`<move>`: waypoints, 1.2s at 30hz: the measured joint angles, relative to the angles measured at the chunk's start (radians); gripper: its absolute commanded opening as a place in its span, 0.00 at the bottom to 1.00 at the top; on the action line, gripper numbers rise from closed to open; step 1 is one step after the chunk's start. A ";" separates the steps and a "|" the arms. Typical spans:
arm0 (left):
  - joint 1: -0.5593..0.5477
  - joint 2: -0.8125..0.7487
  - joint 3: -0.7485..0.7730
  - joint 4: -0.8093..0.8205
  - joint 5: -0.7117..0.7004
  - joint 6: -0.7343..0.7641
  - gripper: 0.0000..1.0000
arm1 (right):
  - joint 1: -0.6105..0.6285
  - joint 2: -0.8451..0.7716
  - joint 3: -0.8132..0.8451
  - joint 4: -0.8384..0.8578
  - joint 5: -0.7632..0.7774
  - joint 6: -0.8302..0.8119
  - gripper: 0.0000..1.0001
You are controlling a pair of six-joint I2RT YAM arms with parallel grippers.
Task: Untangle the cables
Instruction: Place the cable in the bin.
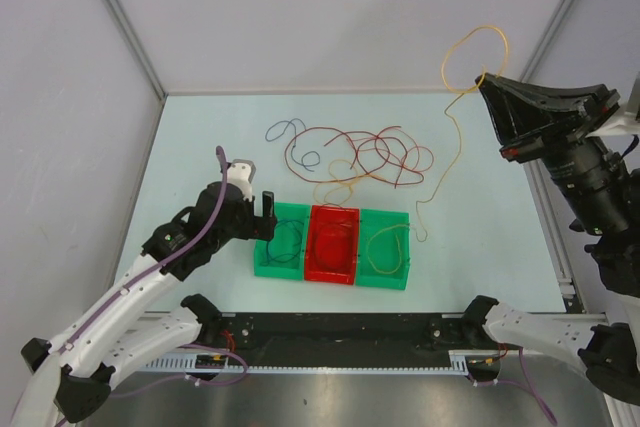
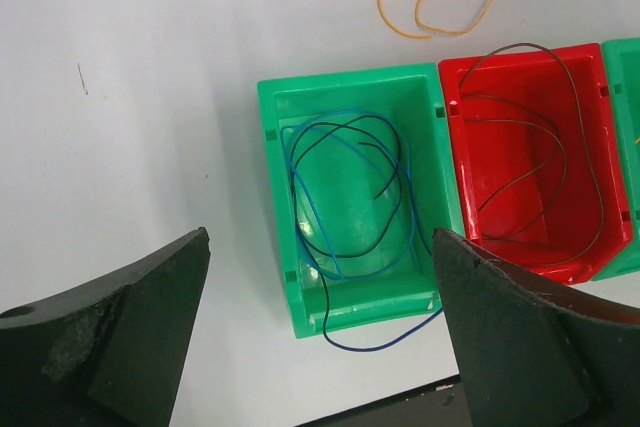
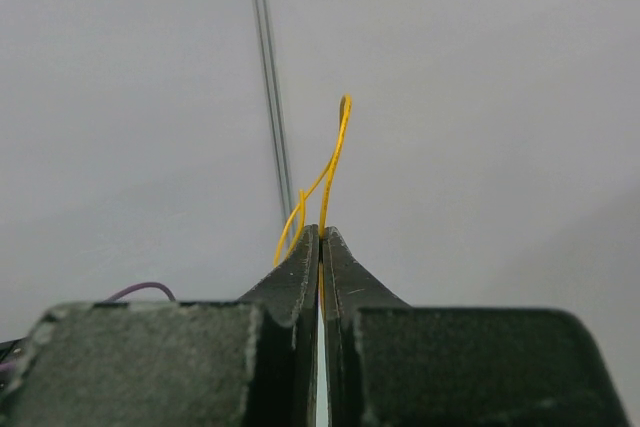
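A tangle of red cables (image 1: 372, 152) and a blue cable (image 1: 288, 135) lies on the table behind three bins. My right gripper (image 1: 481, 80) is raised at the upper right, shut on a yellow-orange cable (image 1: 478, 39). That cable loops above the fingers and hangs down to the table near the right green bin. In the right wrist view the yellow-orange cable (image 3: 340, 137) rises from the pinched tips of the right gripper (image 3: 320, 232). My left gripper (image 2: 320, 237) hangs open above the left green bin (image 2: 345, 75), where blue and dark cables (image 2: 350, 197) are coiled. One blue loop (image 2: 385, 347) spills over that bin's near edge.
The left green bin (image 1: 262, 265), a red bin (image 1: 330, 277) and a right green bin (image 1: 385, 284) stand in a row near the table's front. The red bin (image 2: 450, 137) holds a dark cable. Enclosure walls and posts ring the table.
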 measured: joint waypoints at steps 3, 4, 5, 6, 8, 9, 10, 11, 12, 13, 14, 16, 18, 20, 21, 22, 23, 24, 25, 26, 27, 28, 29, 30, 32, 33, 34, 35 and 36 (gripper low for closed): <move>0.000 0.000 0.000 0.000 0.000 0.000 0.98 | 0.000 -0.006 -0.033 -0.001 0.000 0.008 0.00; 0.000 0.000 0.000 0.000 0.000 0.000 0.98 | 0.000 -0.006 -0.051 0.000 0.000 0.013 0.00; 0.000 -0.001 0.000 0.000 0.000 0.000 0.98 | 0.000 -0.006 -0.065 -0.002 0.000 0.017 0.00; 0.000 -0.002 0.000 0.000 0.000 0.000 0.98 | 0.000 -0.004 -0.084 -0.002 0.000 0.024 0.00; 0.000 -0.002 0.000 0.000 0.000 0.000 0.98 | 0.000 0.002 -0.122 -0.002 -0.001 0.041 0.00; 0.000 -0.002 0.000 0.000 0.000 0.000 0.98 | 0.000 0.006 -0.142 -0.002 -0.001 0.049 0.00; 0.000 -0.002 0.000 0.000 0.000 0.000 0.98 | 0.000 0.011 -0.158 -0.002 -0.001 0.059 0.00; 0.000 -0.002 0.000 0.000 0.000 0.000 0.98 | 0.000 0.016 -0.176 0.002 -0.001 0.068 0.00; 0.000 -0.002 0.000 0.000 0.000 0.000 0.98 | 0.000 0.018 -0.191 0.003 -0.001 0.076 0.00; 0.000 -0.002 0.000 0.000 0.000 0.000 0.98 | 0.000 0.018 -0.208 0.002 -0.001 0.085 0.00; 0.000 -0.002 0.000 0.000 0.000 0.000 0.98 | 0.000 0.024 -0.225 0.002 -0.002 0.095 0.00; 0.000 -0.004 0.000 0.000 0.000 0.000 0.98 | 0.000 0.036 -0.243 0.001 -0.005 0.112 0.00; 0.000 -0.006 0.000 0.000 0.000 0.000 0.98 | 0.000 0.052 -0.255 0.002 -0.008 0.129 0.00; 0.000 -0.008 0.000 0.000 0.000 0.000 0.98 | 0.000 0.063 -0.261 0.002 -0.015 0.140 0.00; 0.000 -0.009 0.000 0.000 0.000 0.000 0.98 | 0.000 0.066 -0.261 0.002 -0.017 0.146 0.00; 0.000 -0.010 0.000 0.000 0.000 0.000 0.98 | 0.000 0.070 -0.261 0.003 -0.021 0.153 0.00; 0.000 -0.011 0.000 0.000 0.000 0.000 0.98 | 0.000 0.072 -0.261 0.004 -0.024 0.158 0.00; 0.000 -0.013 0.000 0.000 0.000 0.000 0.98 | 0.000 0.072 -0.265 0.008 -0.026 0.163 0.00; 0.000 -0.014 0.000 0.000 0.000 0.000 0.98 | 0.000 0.072 -0.272 0.013 -0.027 0.168 0.00; 0.000 -0.016 0.000 0.000 0.000 0.000 0.98 | 0.000 0.070 -0.280 0.016 -0.027 0.172 0.00; 0.000 -0.018 0.000 0.000 0.000 0.000 0.98 | -0.001 0.064 -0.301 0.027 -0.026 0.181 0.00; 0.000 -0.019 0.000 0.000 0.000 0.000 0.98 | -0.004 0.059 -0.322 0.030 -0.025 0.190 0.00; 0.000 -0.021 0.000 0.000 0.000 0.000 0.98 | -0.008 0.052 -0.346 0.031 -0.024 0.199 0.00; 0.000 -0.022 0.000 0.000 0.000 0.000 0.98 | -0.013 0.047 -0.372 0.032 -0.024 0.210 0.00; 0.000 -0.024 0.000 0.000 0.000 0.000 0.98 | -0.031 0.037 -0.423 0.026 -0.022 0.234 0.00; 0.000 -0.024 0.000 0.000 0.000 0.000 0.98 | -0.042 0.033 -0.447 0.022 -0.023 0.250 0.00; 0.000 -0.024 0.000 0.000 0.000 0.000 0.98 | -0.056 0.029 -0.475 0.018 -0.026 0.269 0.00; 0.000 -0.024 0.000 0.000 0.000 0.000 0.98 | -0.066 0.026 -0.493 0.012 -0.027 0.279 0.00; 0.000 -0.024 0.000 0.000 0.000 0.000 0.98 | -0.075 0.023 -0.513 0.003 -0.028 0.294 0.00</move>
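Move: The right hand, some 64 cm up, still pinches the yellow cable; the right-hand green bin that it is bound for has its middle about 61 cm below, 7 cm to the left and 3 cm ahead. The red bin lies 19 cm left and 3 cm ahead, the yellow loops on the table 15 cm left and 20 cm ahead, the red cables 6 cm left and 28 cm ahead, all roughly 62 cm down. From the idle left hand that green bin lies about 27 cm right, 2 cm back and 16 cm below. The right hand keeps its shut grip on the yellow cable and brings it down some 20 cm towards the right-hand green bin, swinging about 8 cm left and 8 cm forward on the way so that the hanging length comes in over the bin. The drop nearly pauses past halfway and then goes on quickly, while the wrist tips the fingers down by about 30 degrees, from pointing up at a slant to nearly level. ##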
